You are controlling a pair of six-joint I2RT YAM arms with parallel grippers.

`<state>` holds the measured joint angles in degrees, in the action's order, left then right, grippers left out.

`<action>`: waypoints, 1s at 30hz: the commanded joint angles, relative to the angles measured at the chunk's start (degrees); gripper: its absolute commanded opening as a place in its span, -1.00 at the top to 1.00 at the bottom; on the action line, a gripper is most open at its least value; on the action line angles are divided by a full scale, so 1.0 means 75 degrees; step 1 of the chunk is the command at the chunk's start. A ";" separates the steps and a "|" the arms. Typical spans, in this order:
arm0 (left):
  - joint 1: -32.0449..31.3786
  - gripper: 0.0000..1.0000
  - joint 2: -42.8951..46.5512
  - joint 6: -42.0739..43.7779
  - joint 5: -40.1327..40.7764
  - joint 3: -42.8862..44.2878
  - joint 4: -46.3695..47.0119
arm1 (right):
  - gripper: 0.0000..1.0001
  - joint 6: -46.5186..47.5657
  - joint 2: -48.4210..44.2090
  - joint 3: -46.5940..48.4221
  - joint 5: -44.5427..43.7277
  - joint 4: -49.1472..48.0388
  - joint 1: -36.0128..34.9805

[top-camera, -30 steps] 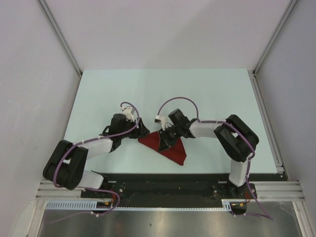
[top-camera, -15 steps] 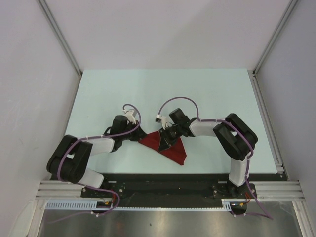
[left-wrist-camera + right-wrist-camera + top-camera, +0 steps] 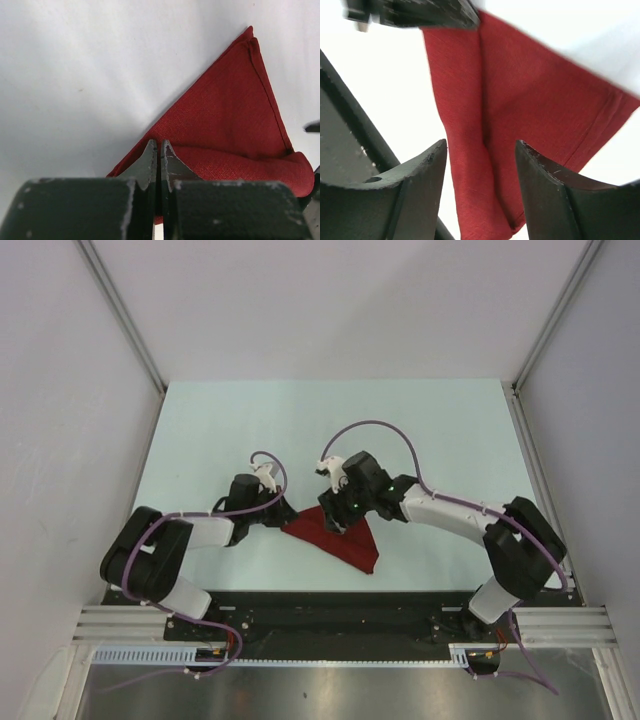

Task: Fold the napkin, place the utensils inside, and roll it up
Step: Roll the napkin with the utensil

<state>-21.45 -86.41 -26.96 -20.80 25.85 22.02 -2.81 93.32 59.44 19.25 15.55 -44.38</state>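
Observation:
The dark red napkin (image 3: pixel 348 540) lies folded into a triangle near the table's front middle, and one edge is rolled into a thick fold (image 3: pixel 240 167). My left gripper (image 3: pixel 287 517) is at its left corner, shut with red cloth pinched between the fingers (image 3: pixel 159 145). My right gripper (image 3: pixel 335 514) hovers open just above the napkin's upper part, its fingers either side of the rolled fold (image 3: pixel 481 143) without touching it. In the right wrist view the napkin (image 3: pixel 530 95) fills the middle, with the left gripper (image 3: pixel 420 12) at the top. The utensils are out of view.
The pale green table (image 3: pixel 400 430) stretches behind the napkin. White walls stand left, right and behind, with a metal rail (image 3: pixel 540 480) along the right edge. The black base rail (image 3: pixel 340 610) runs along the near edge.
My left gripper has shut on the napkin's left corner. My right gripper has opened and let go of the cloth, rising a little, while its elbow swung out to the right.

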 commanded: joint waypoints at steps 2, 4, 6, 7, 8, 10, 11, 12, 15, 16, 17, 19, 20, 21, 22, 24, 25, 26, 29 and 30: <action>0.0024 1.00 -0.0174 -0.0026 -0.0215 0.0187 -0.0018 | -0.23 0.0830 -0.0314 0.0103 -0.2806 0.0036 -0.1416; 0.0024 1.00 -0.0150 -0.0026 -0.0215 0.0175 -0.0030 | -0.23 0.0983 -0.0174 0.0032 -0.3709 -0.0151 -0.1954; 0.0013 1.00 -0.0139 -0.0026 -0.0215 0.0187 -0.0030 | -0.22 0.1171 -0.0091 -0.0027 -0.4100 -0.0315 -0.2214; 0.0024 1.00 -0.0162 -0.0026 -0.0215 0.0198 -0.0041 | -0.23 0.1206 -0.0044 -0.0062 -0.4345 -0.0385 -0.2343; 0.0024 1.00 -0.0162 -0.0026 -0.0215 0.0198 -0.0042 | -0.22 0.1253 -0.0032 -0.0085 -0.4440 -0.0456 -0.2495; 0.0024 1.00 -0.0174 -0.0026 -0.0227 0.0210 -0.0042 | -0.22 0.1347 0.0026 -0.0121 -0.4569 -0.0562 -0.2602; 0.0024 1.00 -0.0197 -0.0026 -0.0239 0.0210 -0.0053 | -0.21 0.1370 0.0108 -0.0121 -0.4570 -0.0550 -0.2637; 0.0024 1.00 -0.0197 -0.0026 -0.0239 0.0222 -0.0053 | -0.21 0.1394 0.0166 -0.0109 -0.4547 -0.0538 -0.2637; 0.0024 1.00 -0.0209 -0.0026 -0.0262 0.0234 -0.0053 | -0.16 0.1452 0.0296 -0.0121 -0.4360 -0.0538 -0.2672; 0.0024 1.00 -0.0221 -0.0026 -0.0262 0.0222 -0.0053 | -0.12 0.1464 0.0319 -0.0121 -0.4313 -0.0538 -0.2672; 0.0024 1.00 -0.0209 -0.0026 -0.0262 0.0245 -0.0065 | -0.11 0.1476 0.0366 -0.0121 -0.4289 -0.0550 -0.2684; 0.0024 1.00 -0.0232 -0.0015 -0.0262 0.0257 -0.0077 | -0.06 0.1523 0.0389 -0.0167 -0.4161 -0.0597 -0.2719; 0.0024 1.00 -0.0244 -0.0026 -0.0262 0.0257 -0.0077 | -0.04 0.1535 0.0378 -0.0168 -0.4113 -0.0632 -0.2719; 0.0024 1.00 -0.0244 -0.0026 -0.0262 0.0269 -0.0088 | -0.01 0.1546 0.0424 -0.0179 -0.4078 -0.0632 -0.2743; 0.0024 1.00 -0.0244 -0.0015 -0.0262 0.0269 -0.0077 | 0.09 0.1558 0.0436 -0.0179 -0.4078 -0.0655 -0.2731; 0.0024 1.00 -0.0244 -0.0015 -0.0274 0.0269 -0.0088 | 0.20 0.1570 0.0553 -0.0179 -0.4031 -0.0667 -0.2731; 0.0024 1.00 -0.0233 -0.0015 -0.0262 0.0257 -0.0077 | 0.35 0.1570 0.0612 -0.0168 -0.4042 -0.0667 -0.2731; 0.0024 1.00 -0.0221 -0.0003 -0.0262 0.0257 -0.0088 | 0.42 0.1558 0.0670 -0.0144 -0.3985 -0.0644 -0.2696; 0.0024 1.00 -0.0139 0.0044 -0.0286 0.0245 -0.0088 | 0.59 0.1337 0.0893 -0.0027 -0.3458 -0.0504 -0.2415; 0.0024 1.00 -0.0104 0.0044 -0.0262 0.0234 -0.0077 | 0.63 0.1289 0.0917 -0.0027 -0.3167 -0.0480 -0.2310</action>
<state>-21.37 -87.42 -26.94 -21.56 26.68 21.71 8.12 98.13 58.17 -9.80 12.12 -63.92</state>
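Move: The middle of the rolled near edge of the napkin lies about 3 cm back and 2 cm to the left of my right hand, some 5 cm below it; that edge's right end is about 8 cm to the hand's right and 7 cm back. My left gripper's tips stand some 10 cm to the right hand's left and 2 cm ahead, 5 cm lower. From my left hand the roll's middle lies about 8 cm to the right and 5 cm back, at nearly tip height. My right hand swings back and left about 4 cm, rising slightly at first, then sinks some 5 cm onto the rolled edge while its wrist turns about 30 degrees to point the fingers more steeply down. On the way down my open fingers close and pinch the roll. My left hand stays put, its shut fingers still planted in the napkin's left end. ##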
